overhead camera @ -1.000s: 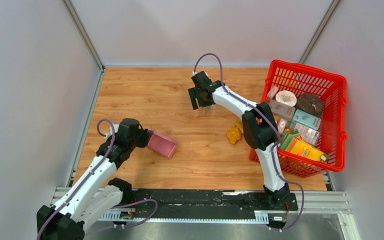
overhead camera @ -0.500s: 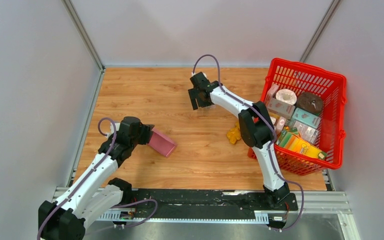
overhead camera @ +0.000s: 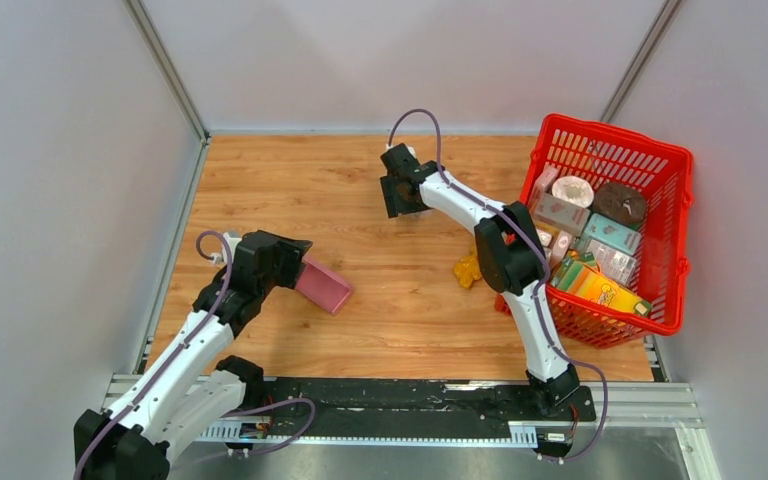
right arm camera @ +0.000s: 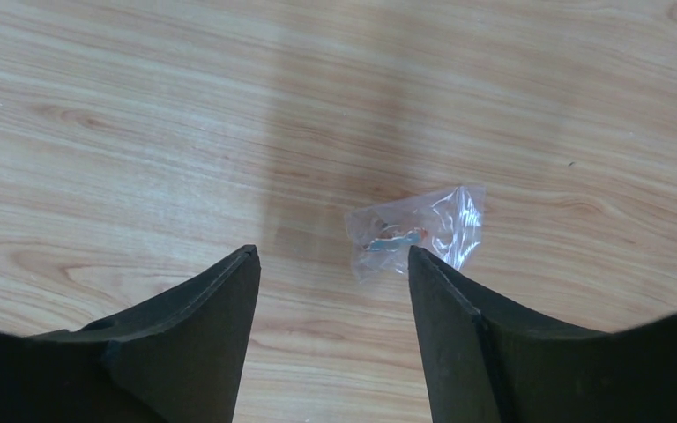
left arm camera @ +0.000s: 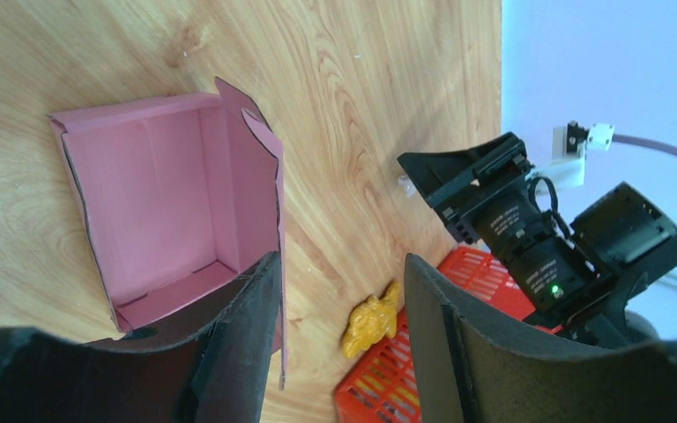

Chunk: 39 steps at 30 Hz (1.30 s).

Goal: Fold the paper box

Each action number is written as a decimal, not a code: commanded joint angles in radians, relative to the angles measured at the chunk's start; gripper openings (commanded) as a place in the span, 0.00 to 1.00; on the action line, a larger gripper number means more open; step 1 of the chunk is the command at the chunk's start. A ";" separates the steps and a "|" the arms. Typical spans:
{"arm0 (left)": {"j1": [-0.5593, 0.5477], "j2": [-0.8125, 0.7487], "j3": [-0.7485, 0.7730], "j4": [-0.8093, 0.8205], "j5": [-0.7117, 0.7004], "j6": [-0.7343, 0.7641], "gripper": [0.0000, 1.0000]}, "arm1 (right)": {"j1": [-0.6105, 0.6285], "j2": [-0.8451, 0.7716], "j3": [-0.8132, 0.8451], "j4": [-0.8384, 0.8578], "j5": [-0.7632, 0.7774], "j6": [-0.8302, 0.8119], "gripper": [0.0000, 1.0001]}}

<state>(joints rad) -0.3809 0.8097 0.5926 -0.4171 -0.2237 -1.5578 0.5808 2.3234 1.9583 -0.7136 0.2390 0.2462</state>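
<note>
The paper box [overhead camera: 324, 284] is a pink open tray lying tilted on the wooden table, left of centre. In the left wrist view its hollow inside [left arm camera: 163, 203] faces the camera, with one side wall standing along my left finger. My left gripper [overhead camera: 298, 262] is open at the box's near end; that thin wall stands just inside the gap [left arm camera: 339, 278] and the jaws are not closed on it. My right gripper [overhead camera: 403, 197] hovers open over the far middle of the table, above a small clear plastic bag [right arm camera: 414, 231], with nothing between its fingers [right arm camera: 331, 256].
A red mesh basket [overhead camera: 615, 146] full of printed cartons stands at the right edge. A yellow toy [overhead camera: 470, 268] lies on the wood just left of it, also seen past my left fingers [left arm camera: 372, 319]. Grey walls close the table on three sides.
My left gripper has opened and let go of the pink box's wall; the box has stayed where it lay. The right gripper's jaws have narrowed slightly, still open.
</note>
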 commanded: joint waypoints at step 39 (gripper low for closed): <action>0.005 -0.420 0.187 -0.244 -0.121 0.886 0.56 | 0.166 -0.326 -0.300 0.059 0.140 0.004 0.14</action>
<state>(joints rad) -0.3801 0.4107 0.7238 -0.6361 -0.3130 -0.7422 0.6613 2.1883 1.7287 -0.6716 0.3332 0.2474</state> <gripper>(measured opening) 0.566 0.156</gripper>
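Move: Just below the right hand's open fingers is the small plastic bag, about 3 cm ahead, 2 cm to the right and 2 cm down. The orange toy sits some 9 cm back and 11 cm right of that hand; the pink box is 13 cm back and 16 cm left. From the left hand, the box is about 5 cm ahead, 5 cm right and 13 cm below, the bag about 21 cm ahead, 23 cm right. Dipping 1–2 cm and easing 2 cm forward, the right hand closes its fingers on the near-hand left end of the bag, then draws it back towards itself by some 7 cm, just starting to rise. The left hand, fingers staying open, pulls away from the box, up about 8 cm, back and left, tipping up and rolling its left side upward. ##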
